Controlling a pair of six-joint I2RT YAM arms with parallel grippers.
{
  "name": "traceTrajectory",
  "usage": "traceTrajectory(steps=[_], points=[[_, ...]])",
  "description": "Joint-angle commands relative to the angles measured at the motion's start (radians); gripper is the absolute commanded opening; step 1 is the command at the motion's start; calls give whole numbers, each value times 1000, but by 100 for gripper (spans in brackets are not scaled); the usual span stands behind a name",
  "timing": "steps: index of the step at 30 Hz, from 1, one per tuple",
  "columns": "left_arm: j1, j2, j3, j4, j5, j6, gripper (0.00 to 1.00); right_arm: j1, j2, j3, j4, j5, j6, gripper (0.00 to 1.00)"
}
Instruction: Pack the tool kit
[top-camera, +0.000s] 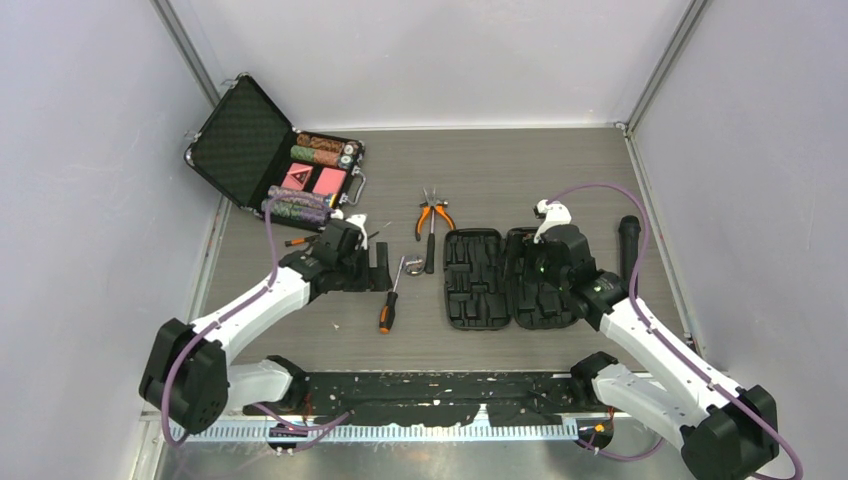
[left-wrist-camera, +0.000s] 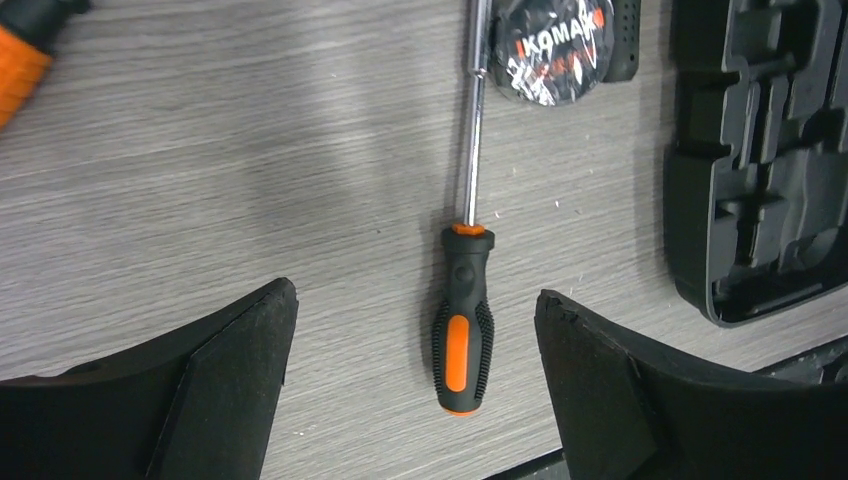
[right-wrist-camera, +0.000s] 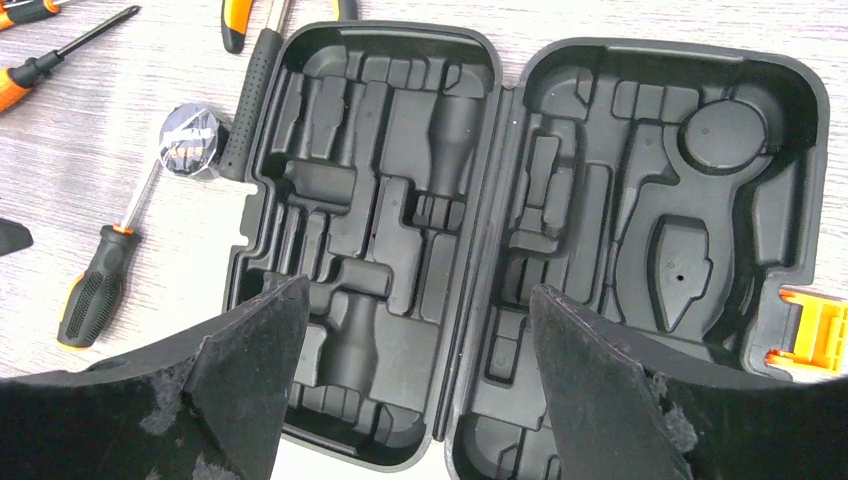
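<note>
The tool kit (top-camera: 478, 282) lies open and flat at mid-table, and its moulded slots (right-wrist-camera: 400, 200) hold nothing. Its orange latch (right-wrist-camera: 815, 335) is on the right edge. My right gripper (right-wrist-camera: 418, 290) hovers open above the case's hinge with nothing between its fingers. A short way above the table, my left gripper (left-wrist-camera: 415, 295) is open with an orange-and-black screwdriver (left-wrist-camera: 462, 335) lying on the table beyond its fingertips, untouched. That screwdriver (top-camera: 388, 305) lies left of the case. Orange-handled pliers (top-camera: 433, 215) and a black-handled tool (right-wrist-camera: 250, 100) lie further back, beside a round foil-wrapped item (right-wrist-camera: 190, 140).
An open metal-edged briefcase (top-camera: 240, 140) with chips and red cards sits at the back left. A black cylinder (top-camera: 628, 245) lies right of the case. Two more small screwdrivers (right-wrist-camera: 60, 45) lie near the left arm. Walls enclose the table on three sides.
</note>
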Motion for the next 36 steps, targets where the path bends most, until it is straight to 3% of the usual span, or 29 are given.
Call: traceTrajectory(steps=[1,6,14,30,33,36], points=[[-49,28,47,31,12,-5,88,-3,6,35,9,15,-13,86],[-107,75,50,25,-5,-15,83,-2,-3,35,0,15,-23,86],[-171,156,62,-7,-19,-28,67,-3,-25,6,4,12,-23,86],[-204,333,149,-104,-147,26,41,-3,-30,-23,24,18,-27,86],[-205,351,146,-94,-137,28,32,-3,-20,-20,24,14,-26,86],[-206,350,138,-93,-136,26,14,-3,-13,-14,20,7,-26,86]])
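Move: Some 4 cm back, 3 cm to the right and 6 cm below the open left hand lies the screwdriver handle, its shaft running forward. The tape roll is about 5 cm ahead and 8 cm right of this hand; the tool case's left half sits roughly 2 cm ahead and 20 cm right. From the right hand, the handle lies about 28 cm to the left, 7 cm back and 12 cm down. Sinking about 6 cm, the left hand also goes some 4 cm right and 2 cm back to the screwdriver; its sideways and backward travel comes first, the last of the descent after a short hitch. The wrist turns about 10 degrees clockwise and steepens while the fingers close from nearly wide open, pinching the front part of the handle from both sides. ##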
